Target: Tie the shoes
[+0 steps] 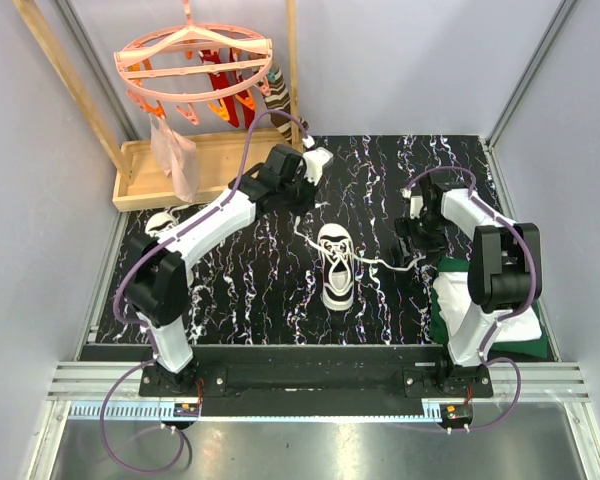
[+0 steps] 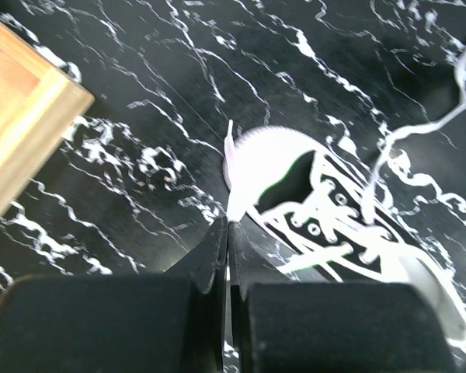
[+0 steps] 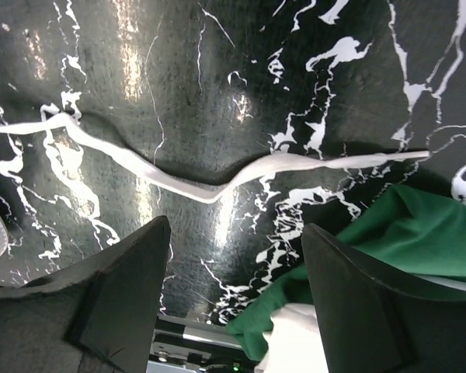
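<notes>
One black sneaker (image 1: 337,265) with a white toe cap stands mid-table, its laces spread to both sides. The second shoe (image 1: 163,222) peeks out behind my left arm at the left edge. My left gripper (image 1: 300,208) hovers just behind the middle shoe. In the left wrist view this gripper (image 2: 229,225) is shut on a white lace (image 2: 233,159), whose end sticks out past the tips, and the shoe (image 2: 349,233) lies to the right. My right gripper (image 3: 237,229) is open above the table. The other lace (image 3: 217,186) lies flat just beyond its fingertips.
A folded green-and-white cloth (image 1: 450,300) lies at the right under my right arm, and the green cloth (image 3: 388,233) shows beside the right finger. A wooden tray (image 1: 180,170) sits back left, with a pink clip hanger (image 1: 195,65) and a striped sock (image 1: 277,95) above it.
</notes>
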Robot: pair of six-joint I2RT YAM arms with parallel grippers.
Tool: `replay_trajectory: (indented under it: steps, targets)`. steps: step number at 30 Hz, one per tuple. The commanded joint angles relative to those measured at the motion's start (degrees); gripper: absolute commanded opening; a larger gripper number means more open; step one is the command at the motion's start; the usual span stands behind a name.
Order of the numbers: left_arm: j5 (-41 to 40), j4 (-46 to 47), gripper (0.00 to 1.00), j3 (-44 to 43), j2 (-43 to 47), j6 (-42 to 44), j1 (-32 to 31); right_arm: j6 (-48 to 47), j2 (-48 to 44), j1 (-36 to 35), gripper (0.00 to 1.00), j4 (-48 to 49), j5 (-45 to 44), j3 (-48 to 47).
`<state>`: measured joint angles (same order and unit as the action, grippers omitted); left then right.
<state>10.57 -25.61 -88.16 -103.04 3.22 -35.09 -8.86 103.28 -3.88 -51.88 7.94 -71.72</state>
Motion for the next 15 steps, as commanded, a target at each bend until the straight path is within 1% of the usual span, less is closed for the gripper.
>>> replay_trajectory:
  steps: [1, 4, 5, 6, 7, 8, 9, 11, 12, 15]
  targets:
    - [4.28, 5.13, 0.0, 3.25, 5.3, -2.52, -0.06, 2.71, 1.39, -0.78, 0.76, 3.19, -1.09, -0.08]
    - [6.03, 5.92, 0.0, 5.62, 7.23, -2.44, 0.02, 2.97, 3.58, -0.87, 0.71, 3.27, -0.22, -0.7]
    - [6.74, 6.7, 0.0, 6.33, 7.94, -2.26, -0.06, 2.97, 4.46, -0.87, 0.68, 3.19, 0.05, -0.61]
    - [7.27, 7.32, 0.0, 7.38, 8.64, -2.17, 0.02, 2.97, 4.73, -0.87, 0.61, 3.19, 0.31, -0.52]
    - [8.06, 8.02, 0.0, 9.13, 10.39, -2.08, -0.06, 2.97, 4.99, -0.87, 0.59, 3.27, 0.66, -0.44]
    - [8.5, 9.25, 0.0, 10.1, 11.19, -1.99, -0.06, 2.89, 5.43, -0.87, 0.52, 3.36, 0.93, -0.26]
    - [8.77, 9.61, 0.0, 10.72, 11.98, -1.91, -0.06, 2.89, 5.61, -0.87, 0.43, 3.36, 1.37, -0.17]
    - [10.7, 9.7, 0.0, 11.86, 14.18, -1.47, -0.06, 2.97, 5.7, -0.87, 0.31, 3.53, 1.55, 0.0]
    - [11.14, 9.7, 0.0, 12.22, 14.88, -1.47, -0.06, 3.06, 5.61, -0.87, 0.2, 3.54, 1.81, -0.08]
    - [12.72, 9.7, 0.0, 13.62, 17.52, -0.5, -0.06, 3.32, 4.21, -0.87, 0.0, 3.27, 2.51, -0.43]
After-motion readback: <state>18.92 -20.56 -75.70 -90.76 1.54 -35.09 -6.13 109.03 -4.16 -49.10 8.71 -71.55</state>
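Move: Right gripper, open: the right lace's strand lies some 3 cm below and about 1 cm to the left, neither ahead nor back. The shoe's middle is about 21 cm left of this gripper and 3 cm back, roughly at its height; the green-and-white cloth is around 18 cm right, 14 cm back, 3 cm lower. From the left gripper, holding the other lace, the shoe lies some 11 cm back, 7 cm right, 13 cm below. Lower the right gripper about 3 cm, almost straight down over the right lace, closing the fingers on the way so they pinch the strand a little in from its free end, just off the tabletop. Meanwhile keep the left gripper shut on its lace and draw it back about 5 cm, rising a couple of centimetres late on with a slight wrist turn. ##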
